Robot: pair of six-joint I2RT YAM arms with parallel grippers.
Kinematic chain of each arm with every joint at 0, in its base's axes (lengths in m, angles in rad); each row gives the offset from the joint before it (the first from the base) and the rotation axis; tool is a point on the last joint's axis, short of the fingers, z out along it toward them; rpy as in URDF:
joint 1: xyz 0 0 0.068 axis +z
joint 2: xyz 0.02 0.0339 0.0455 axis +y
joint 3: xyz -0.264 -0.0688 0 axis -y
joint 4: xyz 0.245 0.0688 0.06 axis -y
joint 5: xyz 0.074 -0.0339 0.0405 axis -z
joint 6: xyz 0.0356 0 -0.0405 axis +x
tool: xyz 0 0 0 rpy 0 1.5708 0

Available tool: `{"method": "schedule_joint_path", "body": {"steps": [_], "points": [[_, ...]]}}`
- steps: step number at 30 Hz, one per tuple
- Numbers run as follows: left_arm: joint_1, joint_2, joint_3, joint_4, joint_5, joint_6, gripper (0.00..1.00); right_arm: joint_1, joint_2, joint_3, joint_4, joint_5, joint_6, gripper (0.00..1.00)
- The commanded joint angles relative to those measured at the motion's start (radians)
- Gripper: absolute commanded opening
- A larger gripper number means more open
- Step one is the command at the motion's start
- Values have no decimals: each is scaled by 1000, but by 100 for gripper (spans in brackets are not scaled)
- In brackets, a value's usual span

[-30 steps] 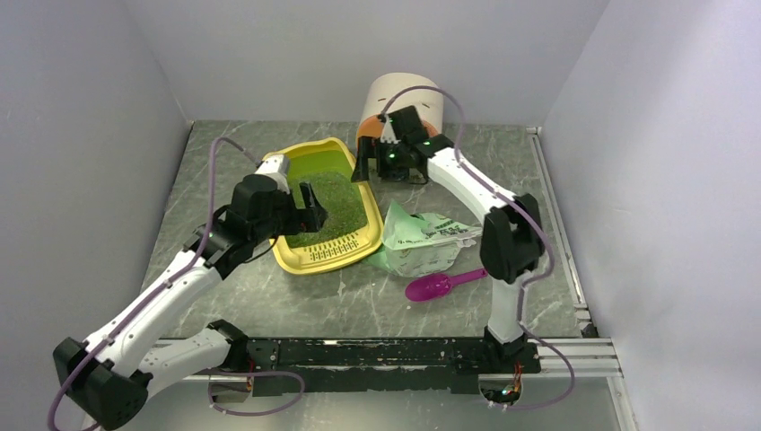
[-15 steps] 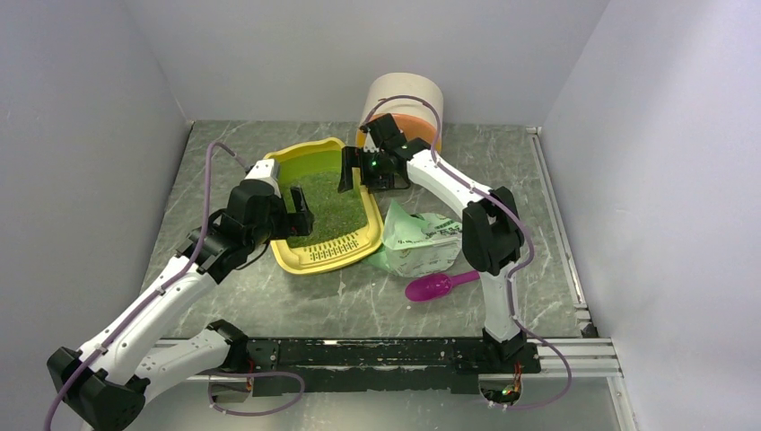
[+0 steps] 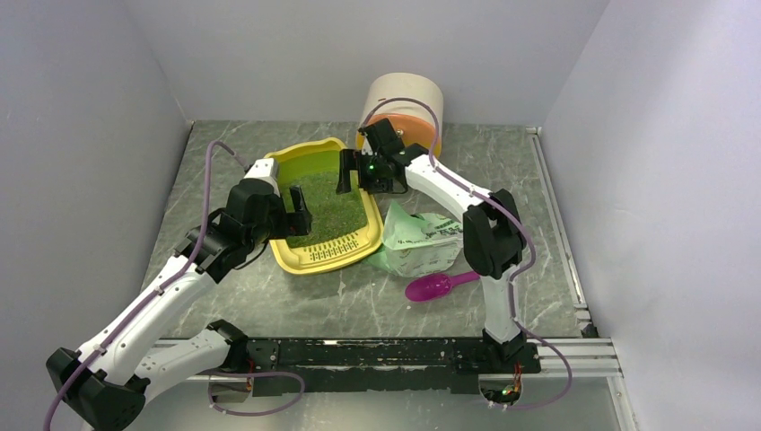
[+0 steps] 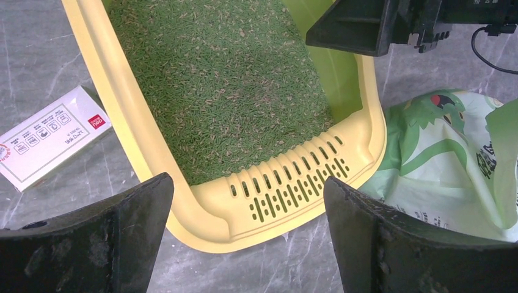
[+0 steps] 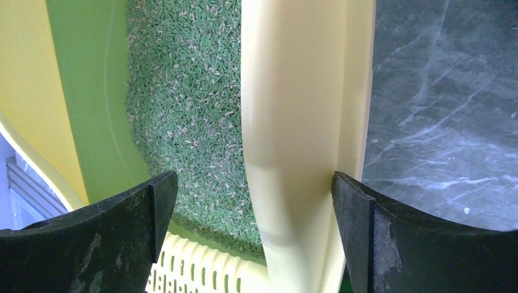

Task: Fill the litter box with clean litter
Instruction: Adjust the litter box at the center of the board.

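Note:
The yellow litter box [image 3: 357, 250] lies mid-table with its slotted grille at the near end. Greenish-grey clean litter [image 3: 330, 208] covers its floor. My left gripper [image 3: 297, 212] hangs open above the box's left near part. In the left wrist view it [image 4: 247, 184] stands wide over the grille [image 4: 287, 190], with litter [image 4: 226, 91] beyond and nothing between the jaws. My right gripper [image 3: 352, 171] is open at the box's right rim. In the right wrist view it [image 5: 253, 183] straddles that rim [image 5: 293, 122], one finger over the litter [image 5: 183, 104], the other outside over the table.
A pale green and white bag [image 3: 422, 238] lies right of the box, touching its corner. A magenta scoop [image 3: 435, 285] lies nearer, by the bag. A round beige-orange container [image 3: 404, 101] stands at the back. A white carton [image 4: 49, 137] lies left of the box.
My right gripper has moved left from in front of the container to the box's right rim. My left gripper has drawn back slightly toward the box's left side. Both stay open.

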Motion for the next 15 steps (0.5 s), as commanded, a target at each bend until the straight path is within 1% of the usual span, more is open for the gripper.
{"method": "schedule_joint_path", "body": {"steps": [1, 7, 11, 15], "points": [[-6, -5, 38, -18, -32, 11, 97, 60, -40, -83, 25, -32, 77, 100], [-6, -9, 32, -26, -43, 10, 97, 109, -98, -164, 72, -16, 132, 100], [-5, -12, 29, -32, -51, 6, 97, 147, -131, -197, 86, 20, 173, 100], [-6, -16, 26, -37, -57, 3, 97, 186, -161, -216, 95, 13, 179, 100]]}}
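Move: The right gripper straddles the litter box's right rim; the box's middle lies about 10 cm to its left and 6 cm back, some 6 cm lower. The drawer cabinet stands roughly 15 cm ahead and 11 cm right of this hand, the litter bag about 14 cm back and 19 cm right. From the left hand, held above the box, the box's middle is some 7 cm ahead, 4 cm right and 15 cm down. Keep the right gripper wide open and level over the litter box's right rim, its outer finger still against the rim's outside. Draw the hand back about 5.5 cm, starting slowly and gathering speed, and work about 2.5 cm left as you go, pushing the rim leftward without turning the wrist. ##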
